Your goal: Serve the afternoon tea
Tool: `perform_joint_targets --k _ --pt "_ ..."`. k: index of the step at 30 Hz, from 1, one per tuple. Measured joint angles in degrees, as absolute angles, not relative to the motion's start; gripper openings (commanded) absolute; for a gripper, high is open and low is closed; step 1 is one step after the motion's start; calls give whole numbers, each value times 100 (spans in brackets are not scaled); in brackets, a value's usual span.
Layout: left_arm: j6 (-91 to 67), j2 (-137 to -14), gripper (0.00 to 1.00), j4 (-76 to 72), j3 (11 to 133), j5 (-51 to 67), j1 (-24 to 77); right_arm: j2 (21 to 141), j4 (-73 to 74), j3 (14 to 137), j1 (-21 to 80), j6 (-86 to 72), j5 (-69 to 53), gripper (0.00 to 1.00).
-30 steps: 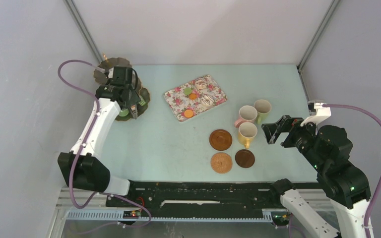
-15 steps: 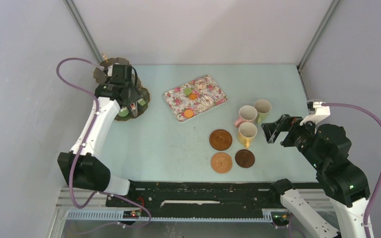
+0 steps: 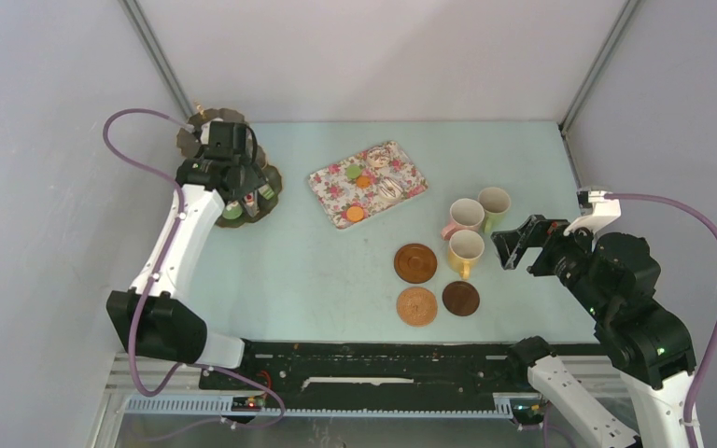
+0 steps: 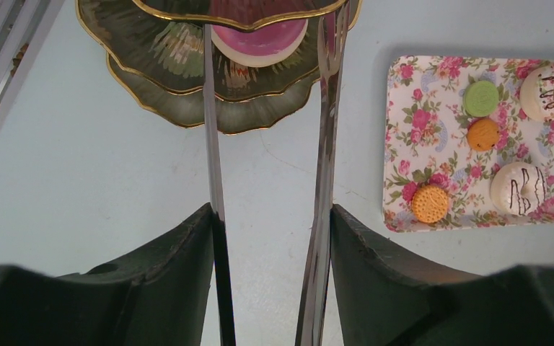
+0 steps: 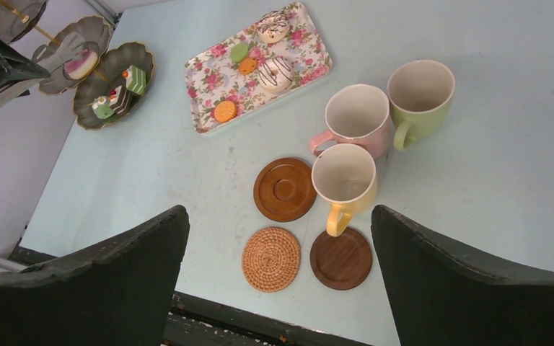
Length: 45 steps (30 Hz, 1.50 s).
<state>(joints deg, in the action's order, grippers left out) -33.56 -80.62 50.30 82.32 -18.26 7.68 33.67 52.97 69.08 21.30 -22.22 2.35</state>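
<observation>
The dark scalloped stand (image 3: 273, 183) sits at the back left, with small green cakes (image 5: 135, 79) on its lowest tier. A pink cake (image 4: 260, 37) rests on the middle tier (image 4: 180, 58). My left gripper (image 3: 243, 191) hovers over the stand, part open, holding the metal tongs (image 4: 328, 144). The tongs' arms are spread on either side of the pink cake. Yellow (image 3: 466, 250), pink (image 3: 465, 217) and green (image 3: 495, 203) mugs stand on the table beside three coasters (image 3: 415, 263). My right gripper (image 3: 513, 250) hangs open and empty, just right of the yellow mug.
The flowered tray (image 4: 433, 122) lies mid-table holding a green macaron (image 4: 481, 98), an orange one (image 4: 483, 133), a biscuit (image 4: 431, 204) and two white donuts (image 4: 523, 189). The yellow mug's handle overhangs the dark coaster (image 5: 340, 258). Grey walls close in on the left, back and right.
The left gripper has eased wider, letting the tongs' arms spread, and has shifted slightly up and back over the stand. The right arm has not moved.
</observation>
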Motion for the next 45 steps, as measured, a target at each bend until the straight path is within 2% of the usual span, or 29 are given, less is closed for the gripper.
perform_joint_targets --k 11,22,25,29,34,37,45 --pt "-3411 -7749 58 5085 8182 -1608 764 3352 5297 6908 2130 -2222 235 100" --pt "-3988 -6388 57 4941 6960 -751 799 3352 5297 6908 2130 -2224 237 100" --pt "-4147 -6237 57 4836 6873 -666 1048 3350 5297 6908 2130 -2224 237 100" --pt "-4372 -6215 57 4521 6866 -622 1852 3336 5299 6908 2130 -2224 237 100" --pt "-4508 -6665 58 3972 6877 -620 2902 3277 5301 6908 2130 -2224 259 100" --pt "-4460 -7380 58 3833 7168 -628 3374 3212 5304 6908 2130 -2224 314 100" --pt "-4198 -9365 60 3778 8720 -556 3771 3087 5310 6908 2130 -2222 482 100"
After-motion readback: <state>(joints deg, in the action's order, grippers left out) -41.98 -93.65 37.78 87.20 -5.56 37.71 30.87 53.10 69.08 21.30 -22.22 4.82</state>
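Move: Across the table from the left hand, which holds the tongs half open, lies the flowered tray: its middle is about 29 cm to the right, 22 cm ahead and 22 cm below. On it, the near white donut is roughly 35 cm right and 20 cm ahead, the large orange biscuit 25 cm right and 10 cm ahead. The pink donut sits on the stand about 14 cm ahead, 6 cm left and 12 cm below. From the right hand, the tray is some 40 cm ahead, 25 cm left and 33 cm below. Drawing back some 6 cm, with a slight lift, the left hand takes the tongs away from the pink donut, then sweeps about 27 cm to the right, turning roughly 35 degrees clockwise. Late in the sweep it curves forward again and sinks a few centimetres to bring the tips over the tray; the fingers keep their hold with the tongs still open. ##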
